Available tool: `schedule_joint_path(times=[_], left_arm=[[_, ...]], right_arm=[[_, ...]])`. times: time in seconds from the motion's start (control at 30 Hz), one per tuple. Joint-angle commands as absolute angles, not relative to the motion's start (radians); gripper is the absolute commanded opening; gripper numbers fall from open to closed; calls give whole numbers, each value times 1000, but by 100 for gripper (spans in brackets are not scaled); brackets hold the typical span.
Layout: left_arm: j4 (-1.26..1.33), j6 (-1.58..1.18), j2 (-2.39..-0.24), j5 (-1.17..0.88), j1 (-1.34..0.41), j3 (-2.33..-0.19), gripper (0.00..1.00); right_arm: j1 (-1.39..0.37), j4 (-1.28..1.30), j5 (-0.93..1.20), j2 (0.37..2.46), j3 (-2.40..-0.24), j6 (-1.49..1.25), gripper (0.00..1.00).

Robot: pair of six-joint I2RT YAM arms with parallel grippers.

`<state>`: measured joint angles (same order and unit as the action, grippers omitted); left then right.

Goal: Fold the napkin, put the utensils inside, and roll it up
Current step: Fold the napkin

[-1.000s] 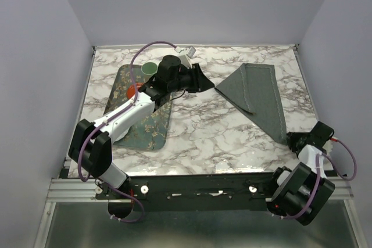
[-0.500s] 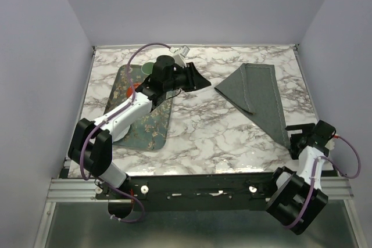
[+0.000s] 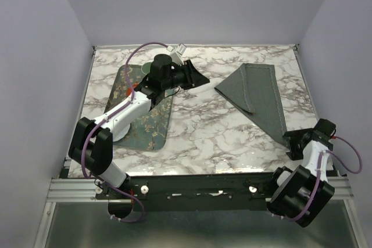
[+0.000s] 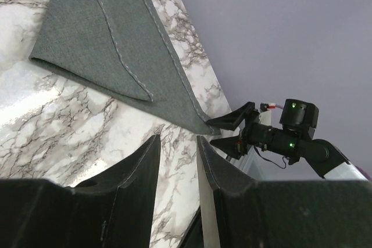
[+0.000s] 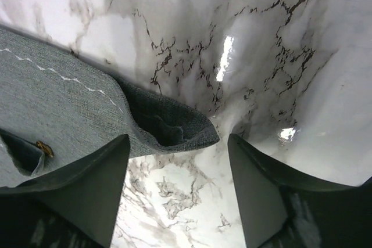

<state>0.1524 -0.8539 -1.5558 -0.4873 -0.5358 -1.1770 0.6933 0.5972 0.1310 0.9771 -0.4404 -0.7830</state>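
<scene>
The dark grey napkin (image 3: 258,94) lies folded into a triangle on the right of the marble table, its long point toward the near right. That near corner (image 5: 174,129) rests curled on the table, just beyond my right gripper (image 5: 179,140), which is open and empty (image 3: 293,142). My left gripper (image 3: 200,78) hovers between the tray and the napkin. Its jaws (image 4: 178,139) stand a little apart with only marble between them. The utensils are out of view. A small gold speck (image 5: 43,148) shows in a napkin fold; I cannot tell what it is.
The green floral tray (image 3: 151,129) lies at the left under my left arm, with a green cup (image 3: 146,69) and a red item (image 3: 129,92) at its far end. Purple walls close the table on three sides.
My right gripper opened, let go of the napkin's near corner and drew back a little. My left gripper shifted slightly toward the far side.
</scene>
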Motion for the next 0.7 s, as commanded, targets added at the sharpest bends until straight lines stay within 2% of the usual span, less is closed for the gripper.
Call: schedule_joint_path(times=[0.0,0.03,0.2,0.33,0.43,0.67], left_arm=[[184,-864,-1566,-515,-526,-1167,39],[186,-864,-1565,-515,-526,-1167,39],[181,-854,-1559,-512,-525,-1164,39],[179,-848,-1555,-506,-525,-1157,39],[181,-848,-1566,-497,-525,-1146,39],[183,-847,-1606,-485,-549,-1152,39]], right_arm=[[690,649,77,993,-387,-814,70],[692,643,74,989,-387,-819,60],[690,612,74,992,-373,-824,43],[690,584,101,968,-373,-785,7],[683,597,115,922,-402,-710,1],[559,534,170,894,-529,-556,1]])
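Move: The napkin's near-right corner sits raised in a small open fold between the right hand's parted fingertips, directly under the hand point and about 1 cm below it. The tip of the folded-over flap, where a golden utensil end peeps out, lies roughly 12 cm ahead and 15 cm to the left; the napkin's left corner is some 22 cm ahead and 29 cm left. From the left hand, the near-right corner lies about 17 cm back, 36 cm right and 26 cm below. The right hand eases about 1 cm down and slightly back over the napkin's near-right corner while its fingers, from mostly open, close fully and pinch the raised cloth edge between the tips. With the corner gripped, it reverses into a lift of roughly 2.5 cm from its lowest point, going about 1.5 cm forward as well, towards the rest of the napkin, and the wrist turns some 10 degrees, mostly counter-clockwise. ##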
